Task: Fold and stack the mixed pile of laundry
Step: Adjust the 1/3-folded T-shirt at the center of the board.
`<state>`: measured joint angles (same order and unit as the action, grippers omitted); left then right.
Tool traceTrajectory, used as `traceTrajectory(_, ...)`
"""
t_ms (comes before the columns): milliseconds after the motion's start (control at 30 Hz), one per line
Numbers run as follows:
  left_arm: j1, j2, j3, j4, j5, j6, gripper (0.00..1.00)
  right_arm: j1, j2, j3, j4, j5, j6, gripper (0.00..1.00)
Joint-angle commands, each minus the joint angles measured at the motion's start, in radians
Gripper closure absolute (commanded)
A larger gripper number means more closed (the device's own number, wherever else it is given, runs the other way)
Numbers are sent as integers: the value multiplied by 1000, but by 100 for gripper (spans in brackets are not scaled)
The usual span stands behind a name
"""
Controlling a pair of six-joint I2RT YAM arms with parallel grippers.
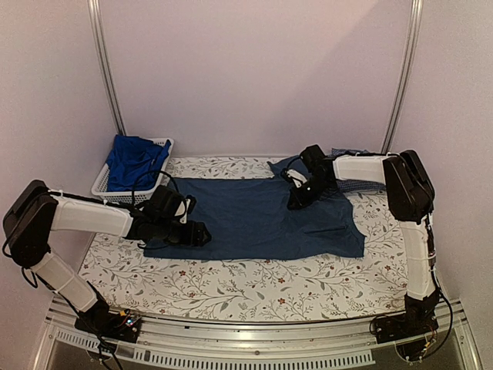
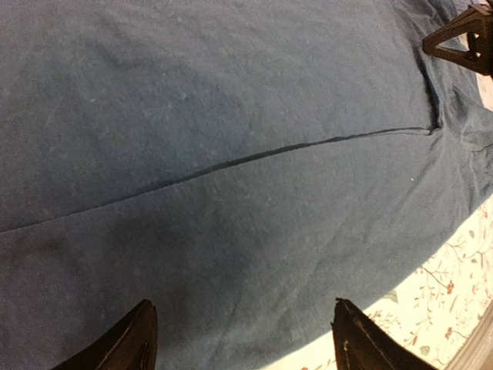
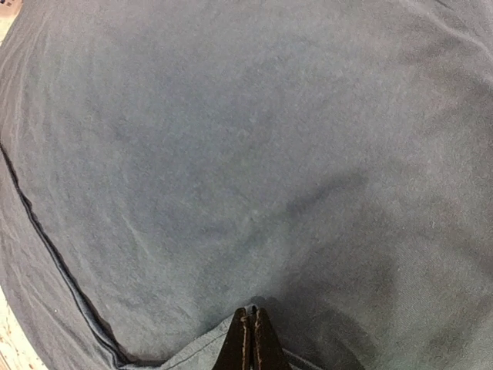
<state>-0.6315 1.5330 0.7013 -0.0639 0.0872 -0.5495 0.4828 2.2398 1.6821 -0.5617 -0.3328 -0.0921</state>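
A dark navy T-shirt point(image 1: 254, 220) lies spread flat across the middle of the table. My left gripper point(image 1: 202, 233) hovers low over its left edge, open, with nothing between its fingers point(image 2: 139, 339); only shirt cloth point(image 2: 231, 116) lies under them. My right gripper point(image 1: 295, 203) is down on the shirt's far right part. Its jaws point(image 3: 252, 312) are pressed together, pinching a folded hem of the shirt point(image 3: 246, 154). A bright royal-blue garment point(image 1: 135, 162) fills the basket. A checked shirt point(image 1: 356, 186) shows behind the right arm.
The white mesh basket point(image 1: 104, 185) stands at the back left corner. The floral tablecloth point(image 1: 254, 285) is bare in front of the shirt. Metal frame posts rise at the back. The right gripper's fingers point(image 2: 462, 38) appear at the top right of the left wrist view.
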Motion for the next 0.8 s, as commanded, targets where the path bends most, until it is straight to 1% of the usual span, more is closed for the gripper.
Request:
traceTrajectory(0, 18, 14, 10, 29, 12, 12, 22, 29, 5, 64, -13, -30, -11, 100)
traceTrajectory(167, 19, 19, 12, 27, 13, 11, 23, 46, 53, 123, -41, -27, -24, 100)
traceTrajectory(200, 19, 19, 12, 26, 13, 11, 22, 48, 63, 126, -47, -25, -27, 99)
traceTrajectory(233, 20, 17, 12, 24, 13, 11, 22, 49, 67, 127, -51, -25, -30, 95)
traceTrajectory(300, 21, 17, 11, 23, 12, 12, 23, 49, 70, 120, -60, -18, -31, 80)
traceTrajectory(333, 20, 17, 10, 23, 12, 14, 22, 48, 63, 105, -56, -12, -31, 71)
traceTrajectory(367, 21, 18, 12, 22, 13, 14, 22, 48, 44, 81, -48, -6, -26, 64)
traceTrajectory(400, 20, 19, 13, 22, 14, 13, 22, 46, 28, 62, -38, -2, -20, 60)
traceTrajectory(600, 23, 26, 21, 25, 22, 15, 22, -26, -149, -76, 49, -22, 54, 58)
traceTrajectory(767, 22, 26, 19, 27, 23, 14, 23, -99, -213, -141, 66, 43, 80, 58)
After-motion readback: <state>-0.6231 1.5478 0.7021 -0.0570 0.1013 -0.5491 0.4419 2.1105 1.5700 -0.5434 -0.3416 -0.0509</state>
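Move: My right fingers are already shut on the free edge of the T-shirt's inner flap; its landing spot is about 3 cm to my left, level fore and aft, and a centimetre or two lower. The T-shirt piece jutting from the far side is some 15 cm ahead and 1 cm left, and the folded checked shirt about 14 cm ahead and 17 cm right. From my left hand the landing spot is roughly 13 cm ahead, 17 cm right and 3 cm down. With the flap's edge still pinched, my right hand draws it about 3.5 cm to the left while lifting it a couple of centimetres. I then open the fingers to not quite half while sinking about 3 cm and easing slightly back to let it go on the T-shirt, then swing right and up, away from the released corner. ##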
